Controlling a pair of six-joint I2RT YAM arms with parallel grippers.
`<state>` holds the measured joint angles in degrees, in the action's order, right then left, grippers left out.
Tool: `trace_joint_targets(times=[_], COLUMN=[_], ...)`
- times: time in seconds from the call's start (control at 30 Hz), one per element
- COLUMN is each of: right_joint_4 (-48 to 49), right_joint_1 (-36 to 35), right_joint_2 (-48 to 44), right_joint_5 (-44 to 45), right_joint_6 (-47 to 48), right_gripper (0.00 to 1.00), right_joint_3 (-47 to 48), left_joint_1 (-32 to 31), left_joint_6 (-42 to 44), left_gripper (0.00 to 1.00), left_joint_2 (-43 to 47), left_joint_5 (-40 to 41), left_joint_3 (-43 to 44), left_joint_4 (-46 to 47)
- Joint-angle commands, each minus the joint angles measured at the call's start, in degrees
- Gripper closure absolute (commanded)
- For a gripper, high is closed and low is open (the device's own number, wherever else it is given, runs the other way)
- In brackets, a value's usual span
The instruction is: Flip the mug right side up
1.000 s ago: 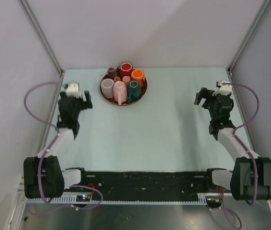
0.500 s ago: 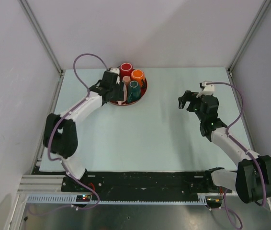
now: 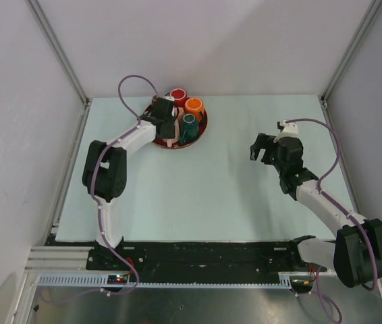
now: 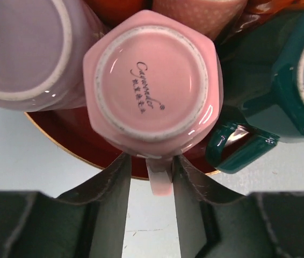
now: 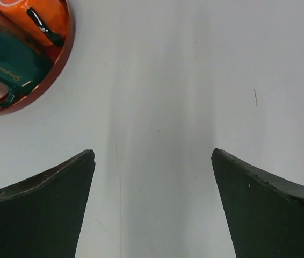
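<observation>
The pink mug (image 4: 152,80) stands upside down on the red tray (image 4: 60,140), its base facing the left wrist camera. Its handle (image 4: 160,177) points toward me and lies between the fingers of my left gripper (image 4: 151,157). The jaws have narrowed around it: the right finger touches the handle, and a thin gap remains on the left. From above, the left gripper (image 3: 166,128) covers most of the mug, leaving only a pink sliver (image 3: 170,141) showing. My right gripper (image 3: 262,147) hovers open over bare table, right of the tray, holding nothing (image 5: 153,153).
The tray (image 3: 202,125) also carries a teal mug (image 3: 188,125), an orange mug (image 3: 194,106) and a red mug (image 3: 178,96). A lavender mug (image 4: 23,48) sits close on the pink mug's left, and the teal mug's handle (image 4: 238,150) on its right.
My left arm swung from the table's left side to the tray, and its jaws narrowed around the pink mug's handle. The right gripper shifted left toward the middle, staying open.
</observation>
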<state>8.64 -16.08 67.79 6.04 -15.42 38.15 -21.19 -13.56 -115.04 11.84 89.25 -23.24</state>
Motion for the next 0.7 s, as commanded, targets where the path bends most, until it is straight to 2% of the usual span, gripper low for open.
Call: trace_joint_targets(times=[0.0, 0.13, 0.2, 0.3, 0.33, 0.53, 0.67], right_joint_4=[-1.7, -0.9, -0.2, 0.5, 0.7, -0.6, -2.0], right_joint_1=[-0.3, -0.3, -0.2, -0.3, -0.3, -1.3, -3.4], right_joint_2=[-2.1, -2.4, -2.6, -3.0, -3.2, -4.0, -2.8], right_joint_5=[2.5, 2.3, 2.2, 1.5, 1.1, -2.9, -8.6], right_joint_6=[0.4, 0.7, 0.8, 0.6, 0.5, -0.1, -1.0], right_gripper=[0.04, 0.04, 0.04, 0.04, 0.04, 0.05, 0.02], right_joint_3=[2.1, 2.1, 2.1, 2.1, 2.2, 3.9, 7.2], left_joint_1=[0.2, 0.6, 1.0, 1.8, 2.1, 5.3, 7.7], left_joint_6=[-0.7, -0.7, -0.7, -1.8, -2.3, -6.1, -9.7], left_gripper=[0.61, 0.65, 0.74, 0.94, 0.97, 1.0, 1.0], left_joint_2=[-2.3, -3.0, -3.2, -2.6, -2.2, 3.5, 9.2], left_joint_5=[0.6, 1.1, 0.5, -1.5, -2.1, -7.5, -17.4], left_joint_3=[2.6, 2.8, 2.9, 2.9, 2.8, 3.0, 3.1], left_joint_4=[0.7, 0.5, 0.4, 0.1, 0.0, -1.1, -1.5])
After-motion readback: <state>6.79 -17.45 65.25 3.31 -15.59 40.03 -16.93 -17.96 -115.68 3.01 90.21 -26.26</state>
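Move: The left hand's part-open fingers already straddle the handle of the upside-down pink mug, whose middle lies about 5 cm ahead and some 2 cm below. From this hand the white mug is roughly 7 cm ahead and 8 cm left, the green mug 5 cm ahead and 8 cm right, and a small salmon cup 12 cm ahead and 4 cm right. From the right hand, the pink mug lies some 37 cm left, 14 cm ahead and 9 cm lower. The left fingers close on the pink mug's handle and pinch it between their tips, after the hand sinks about 2 cm around it. Holding it, the hand then eases up and to the left, roughly 1 cm each way, rolling just under 10 degrees so its left side dips. The empty right hand, wide open, late on rises about 2 cm and shifts a little left towards the tray. ##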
